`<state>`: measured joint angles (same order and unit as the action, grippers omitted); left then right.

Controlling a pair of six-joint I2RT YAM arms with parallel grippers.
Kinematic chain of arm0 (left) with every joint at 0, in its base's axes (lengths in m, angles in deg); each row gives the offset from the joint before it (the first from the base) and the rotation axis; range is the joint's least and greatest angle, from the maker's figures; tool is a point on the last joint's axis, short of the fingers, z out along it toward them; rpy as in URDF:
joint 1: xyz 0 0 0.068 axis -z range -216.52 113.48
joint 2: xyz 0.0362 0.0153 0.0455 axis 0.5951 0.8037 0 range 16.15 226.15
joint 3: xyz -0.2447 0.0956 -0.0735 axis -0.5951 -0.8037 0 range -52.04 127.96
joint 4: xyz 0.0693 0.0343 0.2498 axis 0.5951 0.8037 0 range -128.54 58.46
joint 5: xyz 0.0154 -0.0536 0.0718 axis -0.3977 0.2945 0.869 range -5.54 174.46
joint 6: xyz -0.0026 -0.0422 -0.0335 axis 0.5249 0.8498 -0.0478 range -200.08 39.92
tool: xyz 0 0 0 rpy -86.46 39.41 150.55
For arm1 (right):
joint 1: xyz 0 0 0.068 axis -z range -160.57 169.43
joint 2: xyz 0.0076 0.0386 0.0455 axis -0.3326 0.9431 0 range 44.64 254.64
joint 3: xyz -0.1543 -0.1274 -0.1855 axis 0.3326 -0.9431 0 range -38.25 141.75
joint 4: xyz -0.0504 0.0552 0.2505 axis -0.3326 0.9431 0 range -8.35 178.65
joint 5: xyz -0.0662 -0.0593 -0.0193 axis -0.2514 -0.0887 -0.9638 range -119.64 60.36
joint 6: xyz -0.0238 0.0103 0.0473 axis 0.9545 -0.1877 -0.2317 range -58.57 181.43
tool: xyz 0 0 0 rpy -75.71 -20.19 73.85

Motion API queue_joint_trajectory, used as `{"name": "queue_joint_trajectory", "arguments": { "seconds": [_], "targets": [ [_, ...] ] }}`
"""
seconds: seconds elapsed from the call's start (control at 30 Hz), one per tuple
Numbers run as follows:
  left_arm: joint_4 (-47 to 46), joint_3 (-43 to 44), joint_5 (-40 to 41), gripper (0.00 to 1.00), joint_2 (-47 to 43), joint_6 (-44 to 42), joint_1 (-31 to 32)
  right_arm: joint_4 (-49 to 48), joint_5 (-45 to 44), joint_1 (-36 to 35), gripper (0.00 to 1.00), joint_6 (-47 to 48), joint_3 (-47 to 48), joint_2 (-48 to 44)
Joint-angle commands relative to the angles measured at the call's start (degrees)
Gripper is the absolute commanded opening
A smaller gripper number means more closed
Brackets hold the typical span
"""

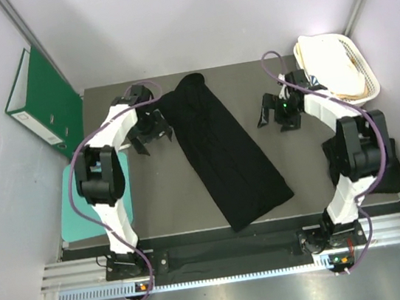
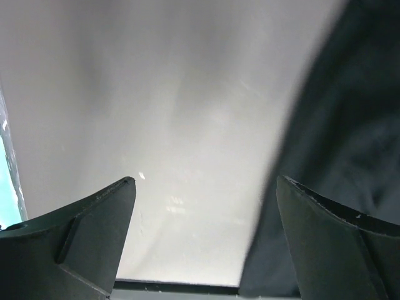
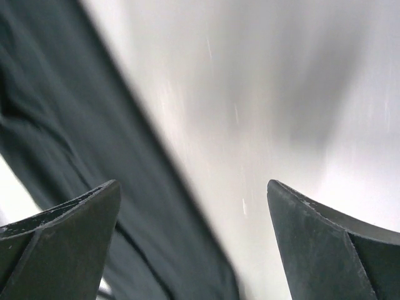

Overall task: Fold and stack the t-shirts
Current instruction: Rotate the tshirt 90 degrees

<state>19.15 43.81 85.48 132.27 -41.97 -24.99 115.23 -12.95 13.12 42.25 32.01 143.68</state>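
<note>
A black t-shirt (image 1: 226,150) lies folded into a long strip, running from the far middle of the table to the near right. My left gripper (image 1: 155,140) is open and empty just left of its far end. In the left wrist view (image 2: 205,181) bare table lies between the fingers and the shirt (image 2: 350,125) lies at the right. My right gripper (image 1: 276,118) is open and empty to the right of the strip. In the right wrist view (image 3: 192,182) the shirt (image 3: 62,112) lies at the left. Another black t-shirt (image 1: 387,168) lies folded at the table's right edge, partly behind my right arm.
A white plastic basket (image 1: 354,54) with cream-white cloth stands at the far right corner. A green binder (image 1: 37,94) leans on the left wall. A teal mat (image 1: 70,209) lies beside the table's left edge.
</note>
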Motion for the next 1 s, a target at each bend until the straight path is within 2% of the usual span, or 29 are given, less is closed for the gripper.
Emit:
{"name": "queue_joint_trajectory", "arguments": {
  "seconds": [0.0,0.17,0.4,0.77,0.97],
  "targets": [
    [-4.0,-4.2,-5.3,0.99,-9.8,-2.7,1.2,-6.6,2.1,-1.8,1.0,-0.1,10.0,9.3],
    [-6.3,-8.0,-7.5,0.99,-14.0,-7.4,1.2,-6.9,3.8,-3.7,1.0,0.7,23.8,20.7],
    [-7.9,-10.5,-12.3,0.99,-11.5,-9.5,1.7,-10.6,6.6,-3.9,1.0,-3.0,36.2,32.1],
    [-6.5,-6.7,-16.3,0.99,-8.5,-11.8,2.0,-11.8,6.5,-4.1,1.0,-6.6,49.6,43.1],
    [-5.6,-3.7,-16.7,0.99,-5.4,-11.7,2.0,-14.2,10.5,-4.9,1.0,-11.7,57.2,49.3]
  ]
}}
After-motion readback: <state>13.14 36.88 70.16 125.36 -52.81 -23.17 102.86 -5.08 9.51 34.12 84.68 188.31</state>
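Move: The t-shirt lies lengthwise ahead between my hands. From my right hand its far end is about 28 cm ahead, 27 cm left and 6 cm below; its near end is some 20 cm back and 8 cm left, and the white basket about 18 cm ahead and 22 cm right. From my left hand the far end is about 28 cm ahead and 15 cm right; the teal board is 13 cm back, 20 cm left. With open, empty fingers I sweep my right hand forward about 23 cm and some 9 cm left, low along the t-shirt's right side towards its far end, tilting my fingertips forward and left. My left hand, also open, lifts about 5 cm, sinks halfway back and eases right and a little back to the shirt's left edge, turning some 15 degrees clockwise, fingertips swinging right. ##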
